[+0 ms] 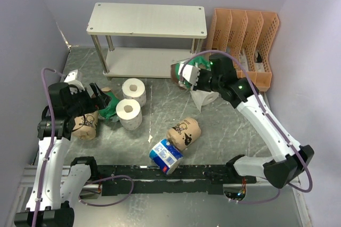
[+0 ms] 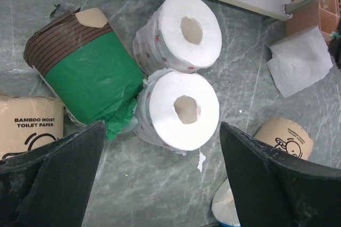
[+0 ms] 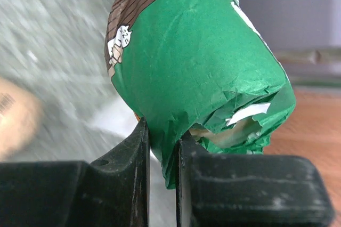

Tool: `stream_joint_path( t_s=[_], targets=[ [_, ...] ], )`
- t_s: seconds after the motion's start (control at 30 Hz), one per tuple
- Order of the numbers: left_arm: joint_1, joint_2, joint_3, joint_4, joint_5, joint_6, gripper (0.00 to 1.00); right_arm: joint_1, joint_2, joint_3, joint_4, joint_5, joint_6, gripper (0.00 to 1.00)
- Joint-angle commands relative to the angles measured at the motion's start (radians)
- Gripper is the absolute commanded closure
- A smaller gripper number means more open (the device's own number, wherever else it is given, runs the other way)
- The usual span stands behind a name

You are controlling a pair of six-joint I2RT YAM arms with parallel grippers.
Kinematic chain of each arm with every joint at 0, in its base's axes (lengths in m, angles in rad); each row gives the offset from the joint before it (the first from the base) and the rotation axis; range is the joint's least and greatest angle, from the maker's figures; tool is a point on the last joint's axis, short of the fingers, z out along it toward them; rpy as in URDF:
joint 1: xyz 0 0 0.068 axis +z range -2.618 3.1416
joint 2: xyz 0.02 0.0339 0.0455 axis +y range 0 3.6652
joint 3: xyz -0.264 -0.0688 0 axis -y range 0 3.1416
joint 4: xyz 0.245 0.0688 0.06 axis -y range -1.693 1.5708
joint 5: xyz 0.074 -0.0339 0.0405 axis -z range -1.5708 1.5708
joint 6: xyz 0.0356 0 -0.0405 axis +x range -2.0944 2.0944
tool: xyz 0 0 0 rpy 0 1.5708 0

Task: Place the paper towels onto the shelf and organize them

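Note:
My right gripper is shut on the torn wrapper of a green-wrapped paper towel roll, which hangs in the air at the front of the shelf's lower board, by its right end. My left gripper is open above two bare white rolls, holding nothing. Another green-wrapped roll and a tan roll lie to their left. A second tan roll and a blue-and-white roll lie mid-table. Both shelf boards are bare.
An orange slotted organizer stands at the back right, close behind the right arm. A white roll with some of its paper unwound lies under the right gripper. Purple walls close in both sides.

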Motion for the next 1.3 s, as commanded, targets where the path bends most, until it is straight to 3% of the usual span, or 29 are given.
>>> stream_joint_path(
  t_s=[0.0, 0.2, 0.43, 0.63, 0.9, 1.27],
  targets=[
    [0.012, 0.0, -0.004, 0.033, 0.031, 0.014, 0.0, -0.003, -0.041, 0.001, -0.15, 0.369, -0.367, 1.0],
    [0.013, -0.016, -0.005, 0.032, 0.029, 0.012, 0.0, -0.026, -0.021, 0.267, -0.444, 0.344, -0.637, 1.0],
    [0.015, -0.024, -0.004, 0.032, 0.033, 0.014, 0.0, -0.026, 0.163, 0.734, -0.679, 0.421, -0.847, 1.0],
    [0.017, -0.024, -0.003, 0.032, 0.036, 0.015, 0.01, -0.06, 0.263, 0.922, -0.681, 0.51, -1.036, 1.0],
    [0.018, -0.027, -0.003, 0.031, 0.045, 0.015, 0.01, -0.06, 0.465, 1.165, -0.653, 0.489, -1.09, 1.0],
    [0.019, -0.034, -0.001, 0.03, 0.041, 0.015, 0.0, -0.057, 0.475, 1.172, -0.426, 0.362, -1.209, 1.0]
  ],
)
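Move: The right hand already holds the green roll; the spot at the right end of the top shelf lies about 18 cm ahead of it, some 3 cm left and roughly level. The loose white roll lies about 5 cm ahead, 4 cm right and 22 cm below; the orange rack stands some 19 cm ahead, 20 cm right and 18 cm lower. From the left hand, that shelf end is about 25 cm ahead, 37 cm right and 5 cm up. Right hand, still pinching the green roll, swings right, rises about 18 cm, then goes some 10 cm forward, rolling sharply. ##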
